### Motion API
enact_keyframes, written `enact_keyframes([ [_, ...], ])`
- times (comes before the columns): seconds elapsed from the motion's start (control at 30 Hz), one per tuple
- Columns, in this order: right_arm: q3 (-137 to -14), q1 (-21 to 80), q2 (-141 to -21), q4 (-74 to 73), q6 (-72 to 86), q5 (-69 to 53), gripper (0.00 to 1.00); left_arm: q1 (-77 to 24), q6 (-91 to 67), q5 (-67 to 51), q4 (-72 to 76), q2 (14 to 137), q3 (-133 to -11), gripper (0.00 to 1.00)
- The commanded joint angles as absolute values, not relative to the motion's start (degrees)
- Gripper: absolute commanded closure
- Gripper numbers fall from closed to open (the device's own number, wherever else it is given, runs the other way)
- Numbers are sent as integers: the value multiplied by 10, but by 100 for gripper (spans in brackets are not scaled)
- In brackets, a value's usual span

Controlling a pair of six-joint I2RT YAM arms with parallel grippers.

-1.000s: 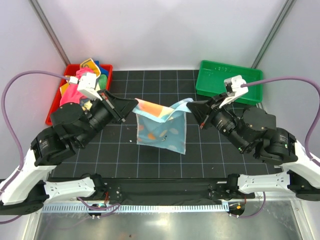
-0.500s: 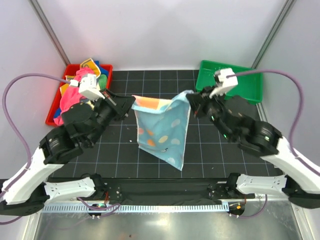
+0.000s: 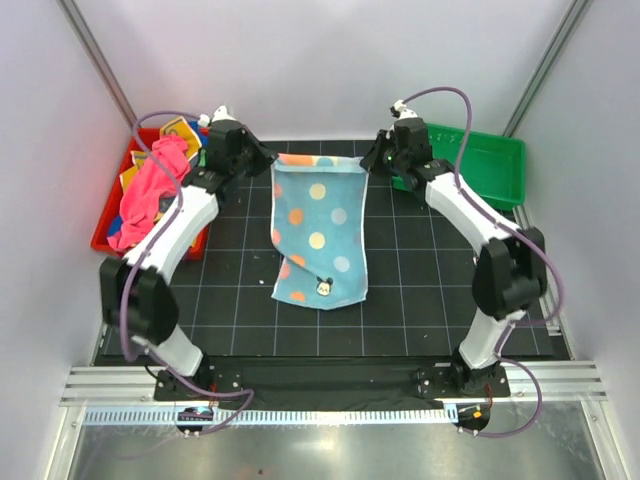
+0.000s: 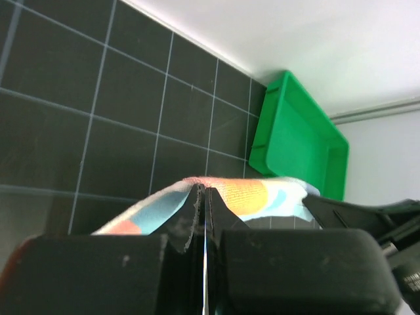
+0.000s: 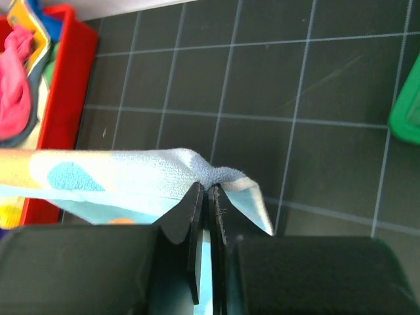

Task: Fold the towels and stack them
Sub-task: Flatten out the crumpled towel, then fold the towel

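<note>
A light-blue towel [image 3: 318,230] with pastel dots and a small cartoon face hangs stretched between my two grippers, its lower edge lying on the black grid mat. My left gripper [image 3: 268,160] is shut on its far left corner; the left wrist view shows the towel edge [image 4: 243,195] pinched at the tips of the jaws. My right gripper [image 3: 370,160] is shut on the far right corner, and the right wrist view has the cloth [image 5: 131,174] bunched at the fingertips. More towels, a pink one [image 3: 150,190] on top, lie heaped in the red tray [image 3: 100,235].
A green tray [image 3: 490,170] stands at the back right, close beside my right arm. The red tray sits at the back left beside my left arm. White walls and slanted frame poles close in the back and sides.
Both arms have stretched out toward the back of the table, carrying the towel's top corners apart. The crumpled towel now hangs spread flat, dotted side showing.
</note>
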State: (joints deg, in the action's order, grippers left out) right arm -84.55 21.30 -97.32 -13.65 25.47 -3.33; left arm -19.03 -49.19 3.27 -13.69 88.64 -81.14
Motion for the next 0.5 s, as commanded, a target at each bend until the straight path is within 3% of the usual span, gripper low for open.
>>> enact_keyframes([
  [0.0, -916, 176, -1041, -66, 289, -118, 99, -150, -495, -88, -42, 959, -894, 100],
  [0.3, -1007, 154, -1186, -55, 298, -134, 99, -113, -497, -140, -18, 1108, -980, 100],
  [0.47, -980, 155, -1185, -57, 321, -149, 99, -109, -524, -170, 15, 1114, -919, 100],
])
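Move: Both hands still pinch the towel's far corners. The bare far strip of table they carry them towards has its middle about 15 cm ahead and 10 cm right of the left hand, about 14 cm ahead and 9 cm left of the right, and 28 and 23 cm below. The near hem trails some 28 cm behind both. The red bin is about 31 cm left of the left hand, roughly level ahead; the green bin 31 cm right of the right, 7 cm farther out. Keeping their pinch on the far corners, both arms carry the towel's far edge out together over the table towards the far wall, the left about 10 cm forward while sinking 6 cm, the right about 8.5 cm forward while sinking 9 cm. The sweep starts fast and eases almost to a stop with the edge still well above the table, the corners kept nearly as far apart and each hand turning only some 10 degrees as it goes. ##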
